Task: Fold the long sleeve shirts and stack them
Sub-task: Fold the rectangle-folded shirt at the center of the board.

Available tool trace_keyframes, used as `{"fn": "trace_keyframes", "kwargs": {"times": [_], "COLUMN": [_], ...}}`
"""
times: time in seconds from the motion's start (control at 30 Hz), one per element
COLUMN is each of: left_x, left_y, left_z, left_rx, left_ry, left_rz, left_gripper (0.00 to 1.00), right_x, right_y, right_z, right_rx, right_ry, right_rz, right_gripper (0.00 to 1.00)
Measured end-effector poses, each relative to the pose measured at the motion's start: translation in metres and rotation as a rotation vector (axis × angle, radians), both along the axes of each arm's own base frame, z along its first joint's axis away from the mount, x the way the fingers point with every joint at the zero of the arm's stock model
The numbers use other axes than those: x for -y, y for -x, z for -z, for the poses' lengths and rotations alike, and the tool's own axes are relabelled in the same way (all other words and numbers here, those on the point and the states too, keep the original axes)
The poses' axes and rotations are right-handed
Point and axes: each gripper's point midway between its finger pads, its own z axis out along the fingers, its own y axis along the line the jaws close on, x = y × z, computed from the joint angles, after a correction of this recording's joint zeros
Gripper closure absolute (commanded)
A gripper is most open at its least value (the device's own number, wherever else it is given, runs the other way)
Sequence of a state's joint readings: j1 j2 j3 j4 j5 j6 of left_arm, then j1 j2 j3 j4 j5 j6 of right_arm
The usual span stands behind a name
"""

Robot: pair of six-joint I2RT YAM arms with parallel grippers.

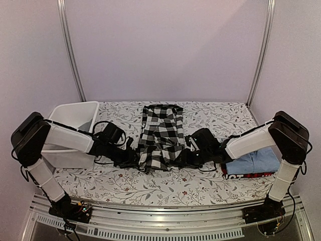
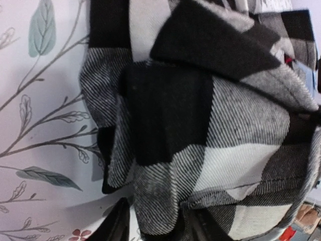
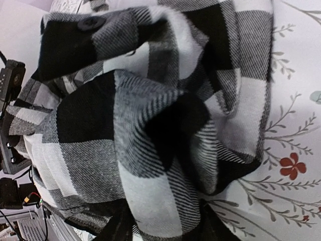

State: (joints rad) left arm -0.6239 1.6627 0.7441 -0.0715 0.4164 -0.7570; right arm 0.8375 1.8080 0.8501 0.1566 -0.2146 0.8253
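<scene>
The black-and-white checked long sleeve shirt (image 1: 160, 135) lies folded into a long strip down the middle of the table. My left gripper (image 1: 129, 156) is at its near left edge, my right gripper (image 1: 186, 156) at its near right edge. In the left wrist view a bunched fold of the checked shirt (image 2: 200, 130) sits between the dark fingers of the left gripper (image 2: 163, 221). In the right wrist view a thick fold of the checked shirt (image 3: 150, 115) fills the gap of the right gripper (image 3: 163, 226). A light blue shirt (image 1: 257, 160) lies folded on a red-and-black one (image 1: 246, 175) at the right.
A white plastic tub (image 1: 75, 118) stands at the back left, behind the left arm. The flowered tablecloth (image 1: 165, 186) covers the table. Pale lavender walls with metal posts close in the back and sides.
</scene>
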Motion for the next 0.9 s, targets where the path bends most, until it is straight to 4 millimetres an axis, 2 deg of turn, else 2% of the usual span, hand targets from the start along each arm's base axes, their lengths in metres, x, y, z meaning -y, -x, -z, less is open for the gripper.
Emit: {"fn": "trace_keyframes", "kwargs": {"times": [0.13, 0.27, 0.4, 0.6, 0.67, 0.77, 0.9], "left_x": [0.001, -0.004, -0.008, -0.008, -0.003, 0.006, 0.014], "left_y": [0.009, 0.021, 0.029, 0.035, 0.029, 0.008, -0.039], "left_z": [0.004, 0.001, -0.010, -0.023, -0.033, -0.052, -0.068], "left_rx": [-0.013, -0.027, -0.034, -0.050, -0.034, 0.008, 0.057], "left_ry": [0.003, 0.001, 0.004, 0.006, 0.017, 0.046, 0.074], "left_rz": [0.016, 0.026, 0.031, 0.050, 0.054, 0.057, 0.036], "left_gripper": [0.91, 1.00, 1.00, 1.00, 1.00, 1.00, 1.00], "right_x": [-0.009, -0.011, -0.007, -0.013, -0.018, -0.021, -0.016], "right_y": [0.011, 0.023, 0.029, 0.024, 0.019, 0.005, -0.027], "right_z": [-0.001, 0.003, 0.004, -0.023, -0.031, -0.045, -0.060], "right_rx": [-0.004, -0.023, -0.040, -0.009, 0.003, 0.024, 0.042], "right_ry": [-0.011, -0.008, -0.005, -0.049, -0.064, -0.094, -0.132], "right_rz": [-0.028, -0.039, -0.035, -0.030, -0.028, -0.016, 0.031], "right_gripper": [0.85, 0.94, 0.95, 0.95, 0.95, 0.95, 0.95]}}
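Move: The near edge of the checked shirt already lies between both hands' open fingers, close to the table: its left near corner is about 2 cm back and 1 cm right of the left hand point, its right near corner about 2 cm back and 1 cm left of the right one. From the left hand, the shirt's middle is some 14 cm ahead and 8 cm right, the white bin 10 cm ahead and 26 cm left. The folded denim shirt is roughly 28 cm right of the right hand and 2 cm ahead. Both hands draw back about 3 cm low along the board while their half-open fingers shut, pinching the two near corners of the checked shirt. Keeping that pinch, they lift about 6 cm and then swing forward over the shirt towards its far end, the left some 7 cm and the right about 5 cm from their rearmost points, with barely any wrist turn and both still speeding on. ##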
